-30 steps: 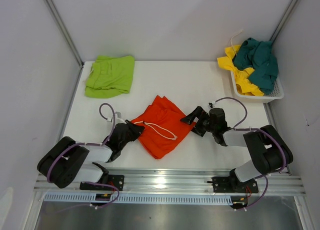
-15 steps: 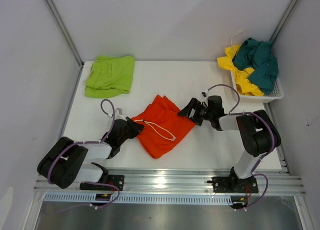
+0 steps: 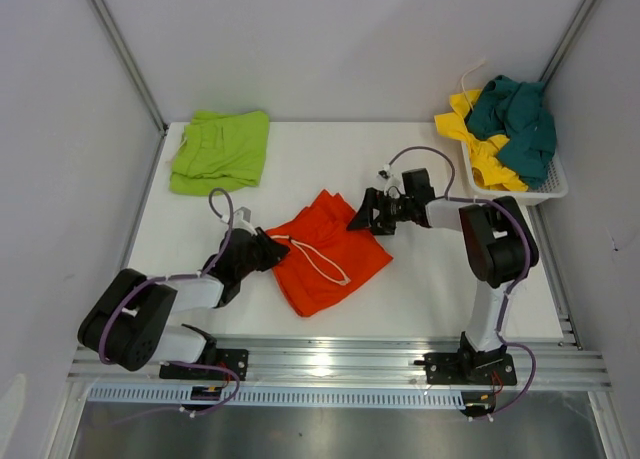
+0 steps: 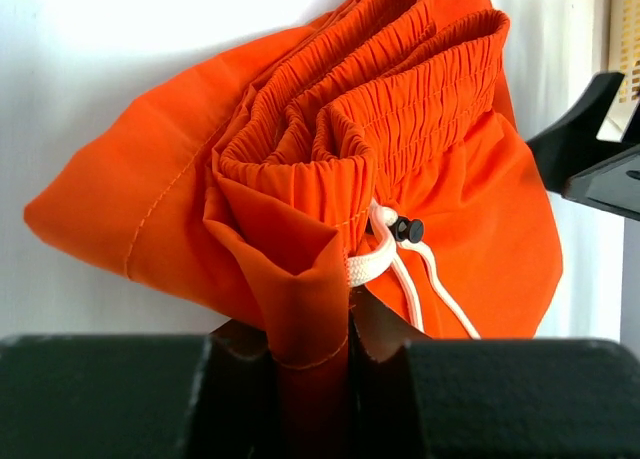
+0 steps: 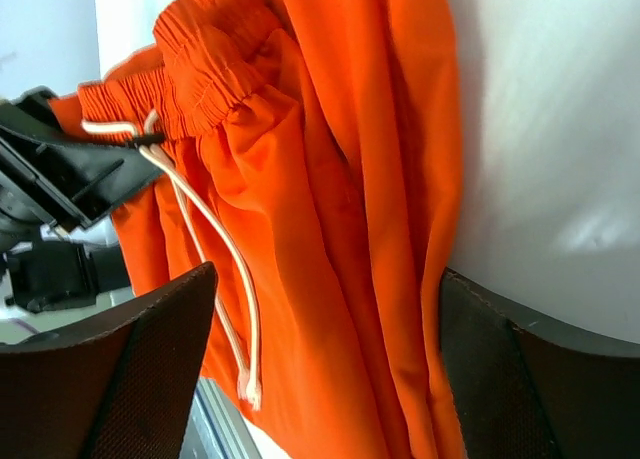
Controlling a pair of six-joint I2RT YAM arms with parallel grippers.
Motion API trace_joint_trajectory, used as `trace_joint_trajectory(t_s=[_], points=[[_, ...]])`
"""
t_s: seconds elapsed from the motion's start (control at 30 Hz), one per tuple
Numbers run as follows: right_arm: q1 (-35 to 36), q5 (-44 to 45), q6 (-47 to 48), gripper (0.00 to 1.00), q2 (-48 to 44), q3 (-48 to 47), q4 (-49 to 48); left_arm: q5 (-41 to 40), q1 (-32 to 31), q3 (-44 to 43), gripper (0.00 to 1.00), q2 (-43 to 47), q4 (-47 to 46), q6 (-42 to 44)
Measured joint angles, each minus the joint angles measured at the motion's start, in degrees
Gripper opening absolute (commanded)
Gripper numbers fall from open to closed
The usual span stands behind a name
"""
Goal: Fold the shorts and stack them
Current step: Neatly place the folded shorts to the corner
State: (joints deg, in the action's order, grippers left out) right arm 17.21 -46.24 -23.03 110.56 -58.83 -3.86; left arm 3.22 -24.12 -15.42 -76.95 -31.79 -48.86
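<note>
The orange shorts (image 3: 325, 251) lie crumpled at the table's middle, white drawstring (image 3: 320, 261) across them. My left gripper (image 3: 264, 251) is shut on a hem fold at their left edge; in the left wrist view the cloth (image 4: 300, 169) runs down between the closed fingers (image 4: 310, 354). My right gripper (image 3: 362, 215) is open at their far right edge. In the right wrist view its fingers (image 5: 150, 329) stand wide on either side of the orange folds (image 5: 340, 199). A lime green pair (image 3: 220, 151) lies folded at the far left.
A white mesh basket (image 3: 545, 191) at the far right corner holds yellow shorts (image 3: 480, 149) and dark teal shorts (image 3: 520, 124). White walls close in the table on three sides. The arm bases and a metal rail (image 3: 340, 359) run along the near edge.
My right gripper has swung left and farther back, from beside the orange shorts to over their far right edge, jaws narrowing slightly. The left gripper keeps its hold and has shifted slightly forward.
</note>
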Motion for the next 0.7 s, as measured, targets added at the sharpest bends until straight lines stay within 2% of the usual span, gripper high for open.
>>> trace_joint_trajectory(t_s=[0.1, 0.27, 0.47, 0.53, 0.57, 0.63, 0.67, 0.7], points=[[0.6, -1.8, 3.3, 0.86, 1.8, -3.0, 2.8, 1.2, 0.8, -1.1, 0.0, 0.0, 1.1, 1.4], [2.1, -2.0, 6.8, 0.75, 2.6, -4.7, 5.9, 3.1, 2.1, -3.2, 0.0, -1.2, 2.9, 3.0], [3.9, -1.6, 8.6, 0.72, 3.2, -6.0, 8.6, 4.1, 2.5, -6.6, 0.0, -3.3, 5.2, 4.5], [4.9, -0.9, 8.8, 0.63, 3.3, -6.4, 9.0, 4.5, 2.7, -8.0, 0.0, -4.1, 5.9, 5.0], [5.3, -0.2, 8.7, 0.53, 3.3, -6.4, 9.1, 4.6, 2.7, -8.6, 0.0, -4.5, 6.1, 5.2], [5.8, 0.9, 8.3, 0.43, 3.5, -6.4, 9.4, 4.7, 3.0, -9.7, 0.0, -5.3, 6.7, 5.6], [6.0, 1.6, 8.0, 0.29, 3.7, -6.4, 9.6, 4.7, 3.1, -10.3, 0.0, -5.7, 7.2, 5.9], [6.1, 2.0, 7.7, 0.25, 4.0, -6.4, 9.6, 4.7, 3.2, -10.9, 0.0, -6.1, 7.6, 6.1]])
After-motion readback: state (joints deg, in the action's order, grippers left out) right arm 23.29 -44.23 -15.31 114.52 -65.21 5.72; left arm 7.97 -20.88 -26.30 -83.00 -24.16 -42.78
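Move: The right-hand edge of the red shorts, where the open right fingers will shut, is about 3 cm left of the right hand, 2 cm back and 2 cm below; the shorts' middle lies about 8 cm left and 8 cm back. The left hand, already pinching their waistband corner, has that middle about 10 cm to its right, level ahead. It has the folded green shorts roughly 26 cm ahead and 16 cm left; they lie about 35 cm left and 18 cm ahead of the right hand. The red shorts' right edge is taken between the right fingers: the right hand slides about 3 cm left, drawing back some 2 cm and sinking nearly as much late on, turns about 10 degrees counter-clockwise and closes to under half open around the cloth. Meanwhile the left hand keeps its pinch on the waistband corner and carries it some 3 cm forward, rising slightly. ##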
